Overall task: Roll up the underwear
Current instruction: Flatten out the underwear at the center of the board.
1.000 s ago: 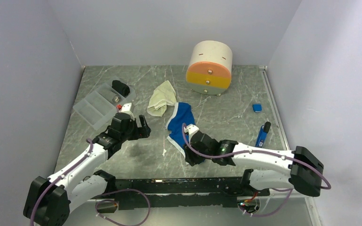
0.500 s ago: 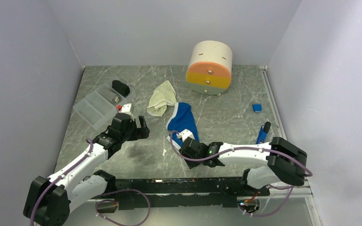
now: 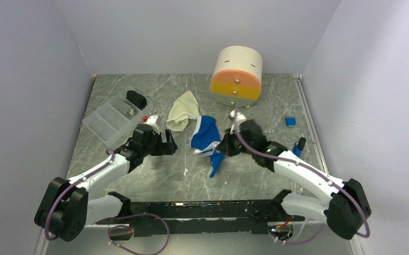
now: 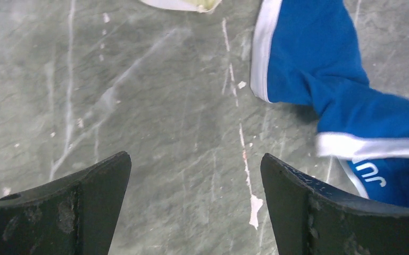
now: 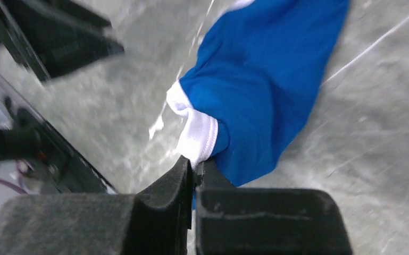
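The royal blue underwear (image 3: 206, 135) with white trim lies mid-table, one end lifted and hanging down. My right gripper (image 3: 224, 147) is shut on its white waistband (image 5: 198, 139), and the blue cloth (image 5: 268, 79) stretches away from the jaws. In the left wrist view the blue underwear (image 4: 330, 85) lies at the upper right. The cream-yellow underwear (image 3: 182, 111) lies crumpled just behind and left of the blue one, and only its edge (image 4: 183, 4) shows in the left wrist view. My left gripper (image 3: 167, 143) hovers open over bare table left of the blue garment, its fingers (image 4: 298, 207) wide apart.
A round cream, orange and yellow drawer unit (image 3: 236, 76) stands at the back. A clear plastic tray (image 3: 111, 114) with a black rolled bundle (image 3: 136, 99) sits at the left. A small blue object (image 3: 290, 121) and a blue tool (image 3: 297, 150) lie at the right.
My right gripper closed on the blue underwear's waistband and pulled it up and back. The left gripper slid right, toward the blue garment.
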Controlling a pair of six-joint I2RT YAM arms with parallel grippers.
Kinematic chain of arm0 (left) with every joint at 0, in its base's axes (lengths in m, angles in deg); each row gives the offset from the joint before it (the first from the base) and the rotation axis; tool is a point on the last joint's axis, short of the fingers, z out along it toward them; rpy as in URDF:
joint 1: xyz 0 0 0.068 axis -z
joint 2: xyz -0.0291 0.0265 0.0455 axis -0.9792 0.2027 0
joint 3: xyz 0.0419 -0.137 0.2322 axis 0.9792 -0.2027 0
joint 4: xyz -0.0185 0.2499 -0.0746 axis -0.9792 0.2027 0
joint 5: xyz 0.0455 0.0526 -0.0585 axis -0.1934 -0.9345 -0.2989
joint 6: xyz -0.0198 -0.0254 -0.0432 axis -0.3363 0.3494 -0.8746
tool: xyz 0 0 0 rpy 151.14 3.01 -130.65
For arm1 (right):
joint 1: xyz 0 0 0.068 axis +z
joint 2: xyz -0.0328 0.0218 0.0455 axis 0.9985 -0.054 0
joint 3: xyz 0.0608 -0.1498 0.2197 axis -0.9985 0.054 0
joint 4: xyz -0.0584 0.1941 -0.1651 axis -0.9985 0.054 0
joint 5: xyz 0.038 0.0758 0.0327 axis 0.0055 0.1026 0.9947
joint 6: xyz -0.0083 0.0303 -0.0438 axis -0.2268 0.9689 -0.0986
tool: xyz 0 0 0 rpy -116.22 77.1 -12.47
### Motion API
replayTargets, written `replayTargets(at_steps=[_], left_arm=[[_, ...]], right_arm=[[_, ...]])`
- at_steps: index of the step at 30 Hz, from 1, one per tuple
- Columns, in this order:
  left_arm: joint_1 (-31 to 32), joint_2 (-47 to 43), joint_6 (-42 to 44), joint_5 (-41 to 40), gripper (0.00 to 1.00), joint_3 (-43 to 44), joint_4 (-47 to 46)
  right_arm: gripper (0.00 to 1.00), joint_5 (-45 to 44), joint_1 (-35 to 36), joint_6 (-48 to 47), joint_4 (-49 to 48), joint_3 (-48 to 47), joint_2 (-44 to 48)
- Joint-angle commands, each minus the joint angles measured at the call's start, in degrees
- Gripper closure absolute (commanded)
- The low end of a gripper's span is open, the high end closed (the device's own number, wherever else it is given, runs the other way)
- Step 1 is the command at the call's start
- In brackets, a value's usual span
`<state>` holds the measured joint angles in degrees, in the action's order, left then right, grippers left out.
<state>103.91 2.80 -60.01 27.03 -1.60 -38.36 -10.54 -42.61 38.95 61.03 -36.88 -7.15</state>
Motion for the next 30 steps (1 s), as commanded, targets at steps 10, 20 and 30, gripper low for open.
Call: replayTargets(at_steps=[10,20,30], left_arm=[[6.57,14.32,13.61,10.26,0.03,13.05,-13.5],[16.45,23.87,35.7,10.82,0.03,20.89,-19.62],[21.44,26.98,64.72,13.15,0.03,23.9,-10.1]], right_arm=[[1.0,39.49,-38.11,4.31,-12.01,2.68,-11.57],[0.98,33.16,-40.12,1.23,-9.16,2.53,-12.74],[0.96,33.52,-40.95,1.49,-10.32,2.07,-13.52]])
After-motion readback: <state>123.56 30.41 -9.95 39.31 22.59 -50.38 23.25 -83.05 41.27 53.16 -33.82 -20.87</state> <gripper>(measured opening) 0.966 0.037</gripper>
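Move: The underwear's middle lies about 13 cm to the left hand's right, level ahead and some 7 cm below; the cream cloth is about 13 cm ahead of that hand and 3 cm to its right. The right hand already pinches a lifted hem of the underwear, whose middle lies roughly 3 cm ahead, 5 cm left and 9 cm below. From that hand the drawer cabinet stands about 24 cm ahead and 5 cm right. Keeping its pinch on the hem, the right hand pulls the underwear to the right and forward, about 10 and 8 cm, rising briefly and then sinking to end some 4 cm lower, with a roll of about 30 degrees, and nearly all of this comes in the first half before it holds almost still. The left hand, fingers wide open, first goes forward and up, then sweeps right to some 18 cm in all, ending about 4 cm higher and over the underwear's left part, while its wrist turns clockwise more than 50 degrees until the fingers point mostly right; it shuts on nothing. ##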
